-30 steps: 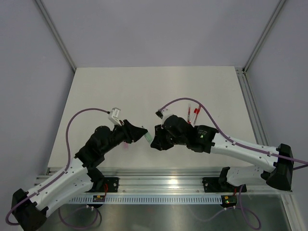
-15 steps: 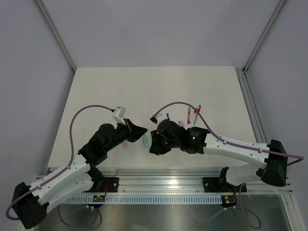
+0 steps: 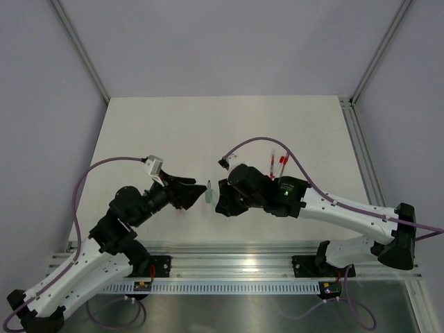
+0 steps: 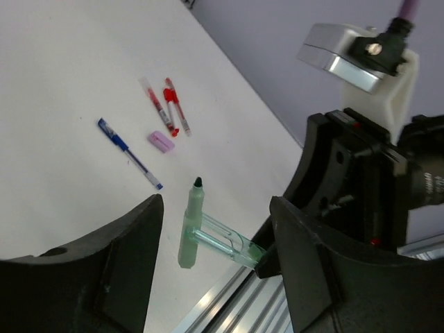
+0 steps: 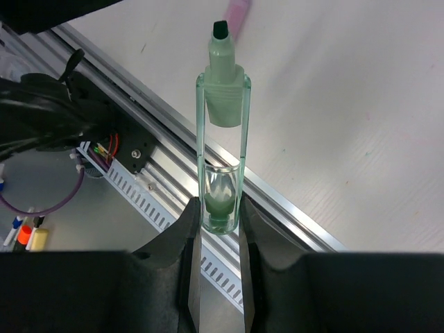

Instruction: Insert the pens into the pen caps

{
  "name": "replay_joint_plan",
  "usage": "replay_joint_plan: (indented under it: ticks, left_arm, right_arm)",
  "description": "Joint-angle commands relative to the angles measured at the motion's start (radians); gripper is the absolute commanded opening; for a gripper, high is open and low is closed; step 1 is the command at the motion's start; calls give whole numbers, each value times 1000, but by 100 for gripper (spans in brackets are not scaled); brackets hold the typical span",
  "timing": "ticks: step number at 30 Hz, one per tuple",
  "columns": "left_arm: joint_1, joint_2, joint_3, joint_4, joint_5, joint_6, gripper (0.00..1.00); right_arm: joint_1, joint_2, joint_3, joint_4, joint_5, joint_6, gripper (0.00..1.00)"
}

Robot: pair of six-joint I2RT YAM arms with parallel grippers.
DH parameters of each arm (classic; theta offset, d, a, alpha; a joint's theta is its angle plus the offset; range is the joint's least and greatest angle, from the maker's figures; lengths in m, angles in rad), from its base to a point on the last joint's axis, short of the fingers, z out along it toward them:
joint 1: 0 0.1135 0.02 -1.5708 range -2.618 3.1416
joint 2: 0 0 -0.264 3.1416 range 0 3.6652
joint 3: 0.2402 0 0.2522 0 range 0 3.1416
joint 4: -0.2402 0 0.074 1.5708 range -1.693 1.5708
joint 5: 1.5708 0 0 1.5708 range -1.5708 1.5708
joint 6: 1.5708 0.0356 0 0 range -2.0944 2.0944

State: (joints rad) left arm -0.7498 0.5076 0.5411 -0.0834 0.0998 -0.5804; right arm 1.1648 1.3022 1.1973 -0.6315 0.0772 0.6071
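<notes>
My right gripper (image 5: 218,211) is shut on the closed end of a clear pale green pen cap (image 5: 220,187). The cap (image 4: 225,241) hangs above the table's near edge. A pale green pen (image 4: 189,232) with a dark tip sits at its open end; in the left wrist view it stands about crosswise to the cap. My left gripper (image 4: 216,205) is open and empty, a short way left of the pen (image 3: 209,194). On the table lie a blue pen (image 4: 128,152), a pink cap (image 4: 161,141) and three red pens (image 4: 156,104).
The aluminium rail (image 3: 236,260) runs along the table's near edge, just below both grippers. The red pens (image 3: 280,164) lie behind the right arm's wrist. A pink piece (image 5: 238,12) lies on the table beyond the held cap. The purple cables loop above both arms.
My left gripper has opened, let go of the green pen and drawn back to the left. The right gripper has stayed shut on the cap, which now carries the pen.
</notes>
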Motion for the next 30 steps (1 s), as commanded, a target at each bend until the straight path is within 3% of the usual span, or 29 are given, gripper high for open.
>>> replay_joint_plan:
  ticks: [1,3,5,11,22,30]
  left_arm:
    - [-5,-102,14,-75,-23,30,60]
    - [-5,-161,-19,-82,1,11,49]
    - [-5,-182,-73,-73,32,-16,45]
    - [-5,-170,-122,28,112,-27,50]
    - [-25,-67,-107,155,133,-10,53]
    - [-40,-61,-98,142,107,24,41]
  right_arm:
    - [-16,-14,79,-48,32,-4,2]
    - [-22,-23,105,-59,10,6,2]
    - [-28,-26,131,-69,-13,14,2]
    - [-33,-15,182,-100,-100,39,2]
    - [-31,-30,177,-79,-154,66,2]
    - [-33,-44,162,-54,-191,80,2]
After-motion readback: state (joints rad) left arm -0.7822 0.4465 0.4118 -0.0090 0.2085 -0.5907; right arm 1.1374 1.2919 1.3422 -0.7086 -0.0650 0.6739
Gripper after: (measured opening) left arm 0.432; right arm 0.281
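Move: The green pen, its dark tip up, is still held out crosswise at the far end of the clear cap in the right fingers. From the left hand it lies about 3 cm right, 2 cm ahead and 6 cm below; from the right hand, roughly 4 cm left, 2 cm ahead and 4 cm below. On the table some 25 cm below the left hand, the pink cap is about 8 cm left and level with it, the blue pen about 8 cm ahead and 11 cm right. The left fingers come to stand on either side of the green pen's lower part, narrowing without shutting; a touch can't be made out. The left hand first draws back and rises a little, then sinks about 5 cm and edges right, turning slightly clockwise. The right hand keeps its grip on the clear cap and lifts it about 5 cm, easing slightly back, to bring the pen up to them. ##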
